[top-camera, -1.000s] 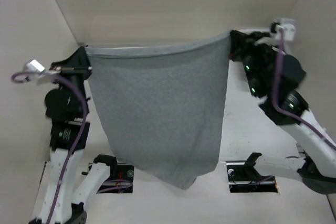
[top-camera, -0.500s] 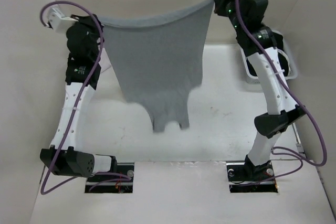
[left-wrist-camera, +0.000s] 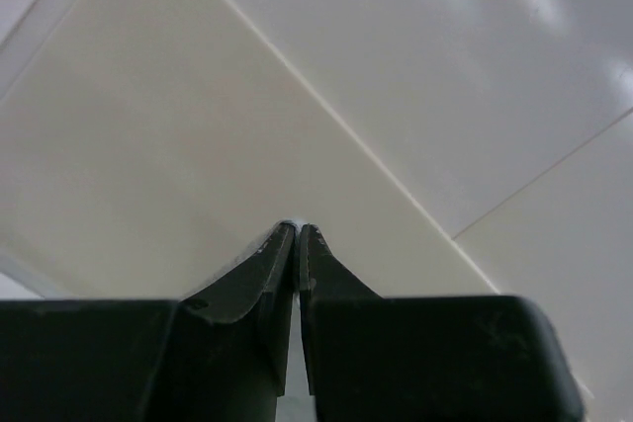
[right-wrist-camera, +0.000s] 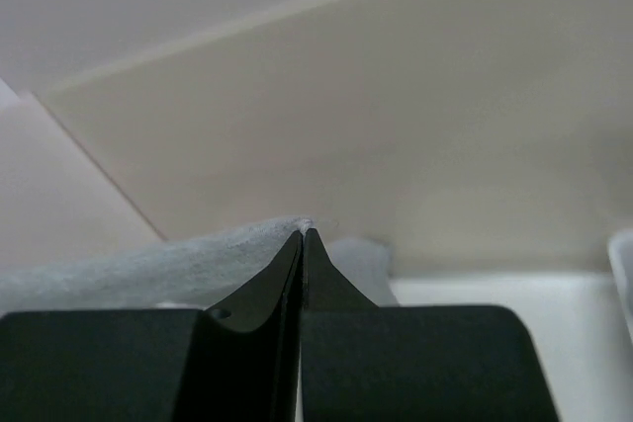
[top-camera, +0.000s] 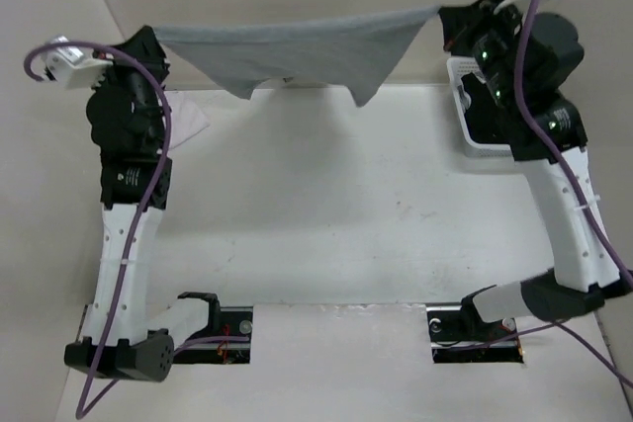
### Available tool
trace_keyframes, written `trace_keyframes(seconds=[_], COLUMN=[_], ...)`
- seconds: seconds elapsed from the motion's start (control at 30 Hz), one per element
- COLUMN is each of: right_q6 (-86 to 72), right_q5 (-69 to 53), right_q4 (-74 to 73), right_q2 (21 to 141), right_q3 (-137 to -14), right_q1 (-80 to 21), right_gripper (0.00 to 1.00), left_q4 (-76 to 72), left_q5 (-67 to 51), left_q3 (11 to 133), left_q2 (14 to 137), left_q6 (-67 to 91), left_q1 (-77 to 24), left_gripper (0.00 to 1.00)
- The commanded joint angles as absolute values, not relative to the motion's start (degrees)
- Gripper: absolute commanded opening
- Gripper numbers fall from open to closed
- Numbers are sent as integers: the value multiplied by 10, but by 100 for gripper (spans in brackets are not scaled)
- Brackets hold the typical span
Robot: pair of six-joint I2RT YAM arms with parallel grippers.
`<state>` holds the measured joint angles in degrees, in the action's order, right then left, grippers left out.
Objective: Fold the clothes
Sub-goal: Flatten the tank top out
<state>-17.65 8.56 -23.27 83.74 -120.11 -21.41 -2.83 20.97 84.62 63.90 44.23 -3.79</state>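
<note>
The clothes [top-camera: 297, 46], a light grey knit tank top, hang stretched in the air along the back wall. My left gripper [top-camera: 155, 39] is shut on the top's left corner and my right gripper [top-camera: 441, 15] is shut on its right corner. The free lower part hangs short under the taut edge, above the table. In the left wrist view the jaws [left-wrist-camera: 298, 227] are pressed together with only a sliver of pale fabric at the tips. The right wrist view shows grey fabric [right-wrist-camera: 148, 264] bunched to the left of the shut jaws [right-wrist-camera: 303, 232].
A white basket [top-camera: 473, 140] stands at the table's back right, partly behind the right arm. A small pale cloth [top-camera: 188, 122] lies at the back left beside the left arm. Beige walls close in the table on three sides.
Both arms have swung away from the camera toward the back wall, carrying the top. It hung long in front of the camera before and now looks short, its lower part swung back.
</note>
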Motion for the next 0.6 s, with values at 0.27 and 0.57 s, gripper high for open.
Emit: trace_keyframes(seconds=[0.27, 0.57], right_q6=[-295, -474], right_q5=[105, 183], right_q4=[-89, -281], right_q2=[448, 224], right_q3=[-510, -289], right_q1=[-320, -585], right_gripper=[1, 0], left_q4=[75, 474], left_q5=[286, 280], left_q3=[413, 363], left_q2=[276, 21], left_q6=[453, 514], left_q1=[-131, -145], left_gripper=[2, 3])
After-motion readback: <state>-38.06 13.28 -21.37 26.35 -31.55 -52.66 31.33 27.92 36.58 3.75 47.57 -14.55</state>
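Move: Both hands hold the tank top by its hem corners, high up; the clear patch of table where its body is to lie is some 50 cm below. From the left hand, that patch's middle is about 4 cm ahead and 18 cm to the right, and the white cloth is roughly 19 cm ahead, 11 cm left. From the right hand, the patch is 1 cm ahead and 31 cm left, and the basket about 17 cm ahead, 28 cm right. Both arms swing the tank top down together, dropping fast at first and then drawing back towards their bases as they sink, so that the hem is pulled nearer while the shoulder end stays out over the table: the left about 27 cm down and 17 back, the right farther in both. The shut fingers keep their pinch on the hem corners as both hands tip downward, the right by some 30 degrees while also turning counter-clockwise. ##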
